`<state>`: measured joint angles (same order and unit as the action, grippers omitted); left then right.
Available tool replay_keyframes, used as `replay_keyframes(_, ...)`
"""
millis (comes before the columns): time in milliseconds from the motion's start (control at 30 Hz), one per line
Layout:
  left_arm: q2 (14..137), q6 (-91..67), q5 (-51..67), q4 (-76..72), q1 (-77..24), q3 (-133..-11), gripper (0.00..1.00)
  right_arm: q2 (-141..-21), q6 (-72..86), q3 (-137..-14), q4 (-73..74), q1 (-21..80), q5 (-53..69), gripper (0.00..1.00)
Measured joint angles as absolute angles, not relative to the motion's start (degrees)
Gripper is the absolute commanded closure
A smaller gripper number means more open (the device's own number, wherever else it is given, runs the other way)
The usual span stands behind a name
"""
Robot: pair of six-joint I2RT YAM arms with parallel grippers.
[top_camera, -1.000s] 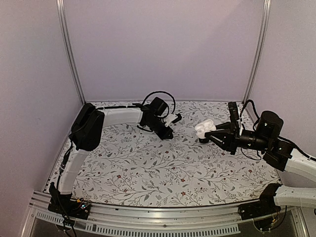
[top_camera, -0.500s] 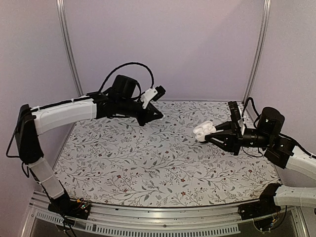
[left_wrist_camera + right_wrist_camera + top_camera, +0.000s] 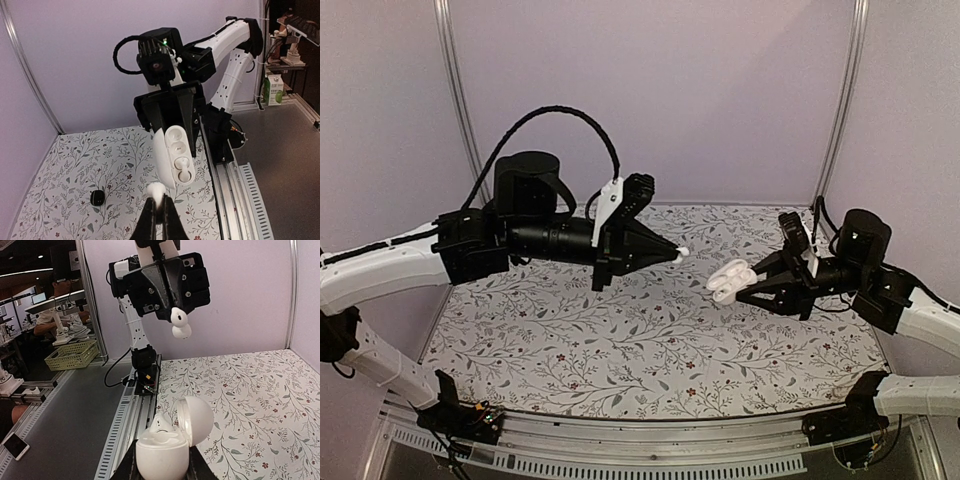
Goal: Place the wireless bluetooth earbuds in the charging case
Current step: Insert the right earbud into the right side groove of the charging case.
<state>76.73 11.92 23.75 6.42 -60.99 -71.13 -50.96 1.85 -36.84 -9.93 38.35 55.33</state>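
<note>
My left gripper point(image 3: 678, 253) is shut on a small white earbud point(image 3: 156, 191), held in the air with its tip pointing at the case. The earbud also shows in the right wrist view point(image 3: 180, 323), hanging from the left fingertips. My right gripper point(image 3: 750, 284) is shut on a white oval charging case point(image 3: 162, 457), lid open, held above the table and tilted towards the left gripper. One white earbud point(image 3: 163, 426) sits in a case slot; the other slot point(image 3: 176, 146) is empty. The held earbud is a short gap away from the case point(image 3: 728, 278).
A small black round object point(image 3: 98, 197) lies on the floral table cover point(image 3: 620, 340). Purple walls with metal posts point(image 3: 460, 110) enclose the back and sides. An aluminium rail point(image 3: 640, 450) runs along the near edge.
My left arm has swung up from the back of the table and moved towards the near edge with the earbud, close to the case. My right gripper has moved the case slightly towards the near edge.
</note>
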Motion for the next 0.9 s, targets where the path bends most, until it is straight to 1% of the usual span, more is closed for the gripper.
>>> replay_keyframes(200, 81.9, 11.8, 22.4, 7.3, -66.5, -78.1, 1.0, -51.3, -0.4, -38.3, -9.0, 39.0, 56.4, 1.0)
replay_keyframes(367, 86.0, 11.5, 20.4, 8.3, -69.7, -81.6, 1.0, -52.4, -1.6, -39.7, -7.6, 39.4, 55.9, 1.0)
replay_keyframes(900, 91.8, 10.9, 16.4, 9.3, -70.5, -85.3, 1.0, -52.9, -2.7, -39.8, -6.5, 39.8, 54.6, 1.0)
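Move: The left hand pinches the right earbud; the open charging case it is taken to lies about 8 cm to its right, 3 cm back and 3 cm lower, with the raised lid some 2 cm farther out than the case. The right hand grips the case, whose middle is about 2 cm left of its fingertips; the earbud lies roughly 9 cm left of that hand, 3 cm ahead and 3 cm above. The left hand carries the right earbud some 8 cm right, slightly back, to the held charging case. ##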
